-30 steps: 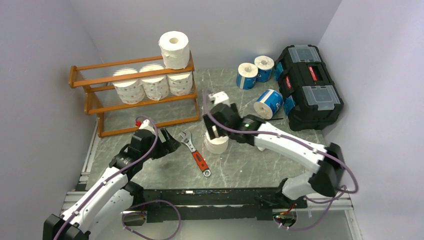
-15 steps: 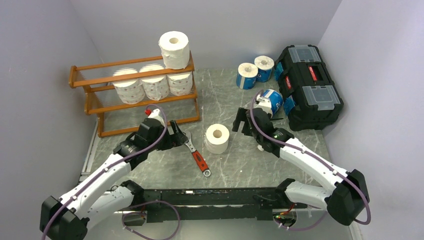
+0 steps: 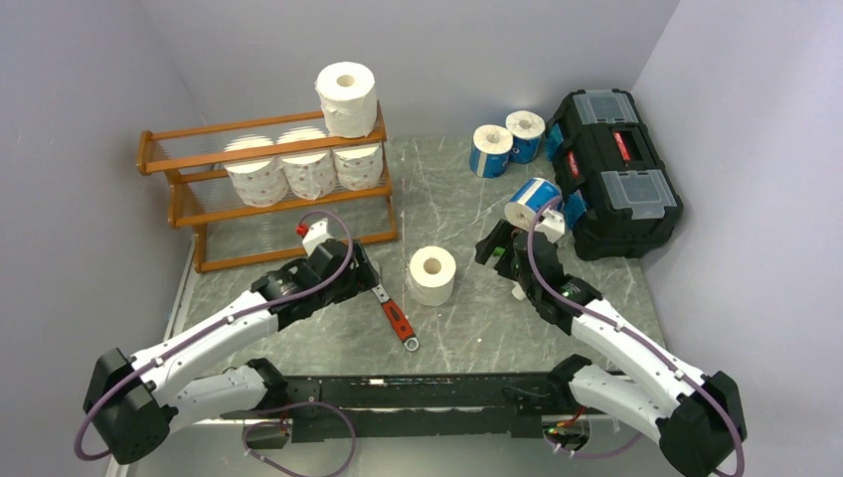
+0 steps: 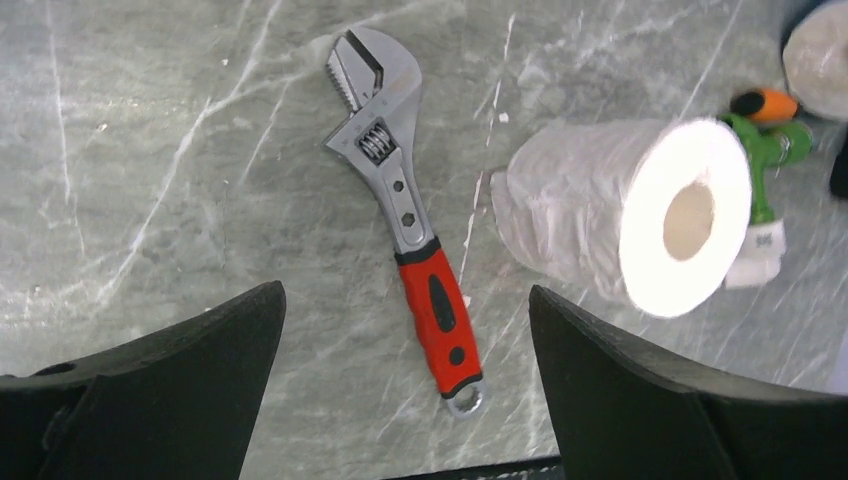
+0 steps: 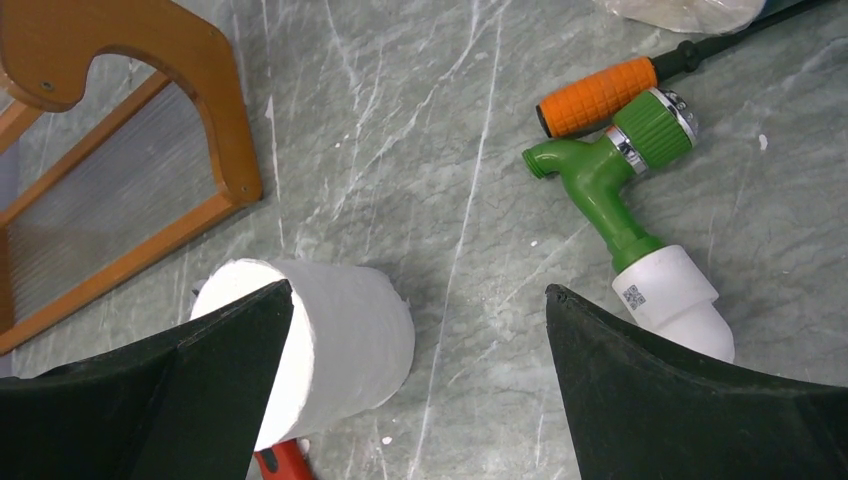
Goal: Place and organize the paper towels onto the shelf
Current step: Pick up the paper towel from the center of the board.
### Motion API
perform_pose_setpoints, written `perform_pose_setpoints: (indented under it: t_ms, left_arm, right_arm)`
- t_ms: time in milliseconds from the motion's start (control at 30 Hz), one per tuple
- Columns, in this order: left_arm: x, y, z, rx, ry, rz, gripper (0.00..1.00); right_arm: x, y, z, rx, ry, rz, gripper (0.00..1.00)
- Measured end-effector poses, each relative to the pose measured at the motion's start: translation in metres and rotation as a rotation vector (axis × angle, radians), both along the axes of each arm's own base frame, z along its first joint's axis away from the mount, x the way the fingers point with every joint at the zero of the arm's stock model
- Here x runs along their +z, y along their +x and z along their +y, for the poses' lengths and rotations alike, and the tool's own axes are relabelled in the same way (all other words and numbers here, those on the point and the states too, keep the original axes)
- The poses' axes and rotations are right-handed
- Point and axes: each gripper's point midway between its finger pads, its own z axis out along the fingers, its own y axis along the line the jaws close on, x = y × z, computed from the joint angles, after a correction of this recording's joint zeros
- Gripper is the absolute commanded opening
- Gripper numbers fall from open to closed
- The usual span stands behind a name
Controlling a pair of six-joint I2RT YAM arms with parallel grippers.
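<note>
One plain white paper towel roll (image 3: 432, 275) stands on end on the table, between my two grippers and touching neither. My left gripper (image 3: 364, 271) is open just left of it, above a red-handled wrench (image 4: 405, 210); the roll (image 4: 630, 215) shows at the right of the left wrist view. My right gripper (image 3: 496, 246) is open to the roll's right, with the roll (image 5: 340, 345) by its left finger. The wooden shelf (image 3: 268, 189) holds a white roll (image 3: 346, 97) on top and three printed rolls (image 3: 306, 161) on the middle tier. Three blue-wrapped rolls (image 3: 534, 204) lie at the back right.
The wrench (image 3: 393, 308) lies between the left gripper and the white roll. A green hose nozzle (image 5: 610, 190) and an orange-handled tool (image 5: 600, 95) lie near the right gripper. A black toolbox (image 3: 611, 169) stands at the far right. The shelf's end post (image 5: 215, 130) is close by.
My right gripper has drawn back to the right from the white roll, leaving it standing. My left arm has reached rightward over the wrench.
</note>
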Motion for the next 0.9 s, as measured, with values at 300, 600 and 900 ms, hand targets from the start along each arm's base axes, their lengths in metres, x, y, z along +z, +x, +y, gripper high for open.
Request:
perform_pose_setpoints:
  t_ms: [300,600,900]
  left_arm:
    - [0.016,0.022,-0.003,0.165,-0.005,0.031,0.99]
    - [0.001,0.02,-0.032,0.033,-0.027,0.102,0.99]
    - [0.012,0.03,-0.072,-0.021,-0.005,0.156,0.97]
  right_arm:
    - [-0.019,-0.015,-0.005,0.002,0.05,-0.007,0.98]
    - [-0.013,-0.019,0.0,0.053,0.063,-0.034,0.97]
    - [-0.024,-0.025,-0.002,0.06,0.067,-0.027,0.96]
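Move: The paper towel in the center of the board stands about 12 cm to the right of the left hand, 3 cm farther out and 7 cm below. The wrench lies almost under that hand, roughly 3 cm right, 1 cm ahead and 12 cm down. The shelf's near right corner is some 15 cm ahead and 4 cm right, also 12 cm down. From the right hand, the paper towel is about 11 cm left, 3 cm back and 9 cm below. Fingers still wide open, the left hand first eases forward about 2 cm, then sweeps some 7 cm to the right past the wrench towards the standing paper towel, creeping a little farther forward as the wrist tips down by nearly 10 degrees; no grip is taken yet. Meanwhile the empty right hand, also open, sinks and draws back about 2.5 cm each way, staying off to the right of the roll. ##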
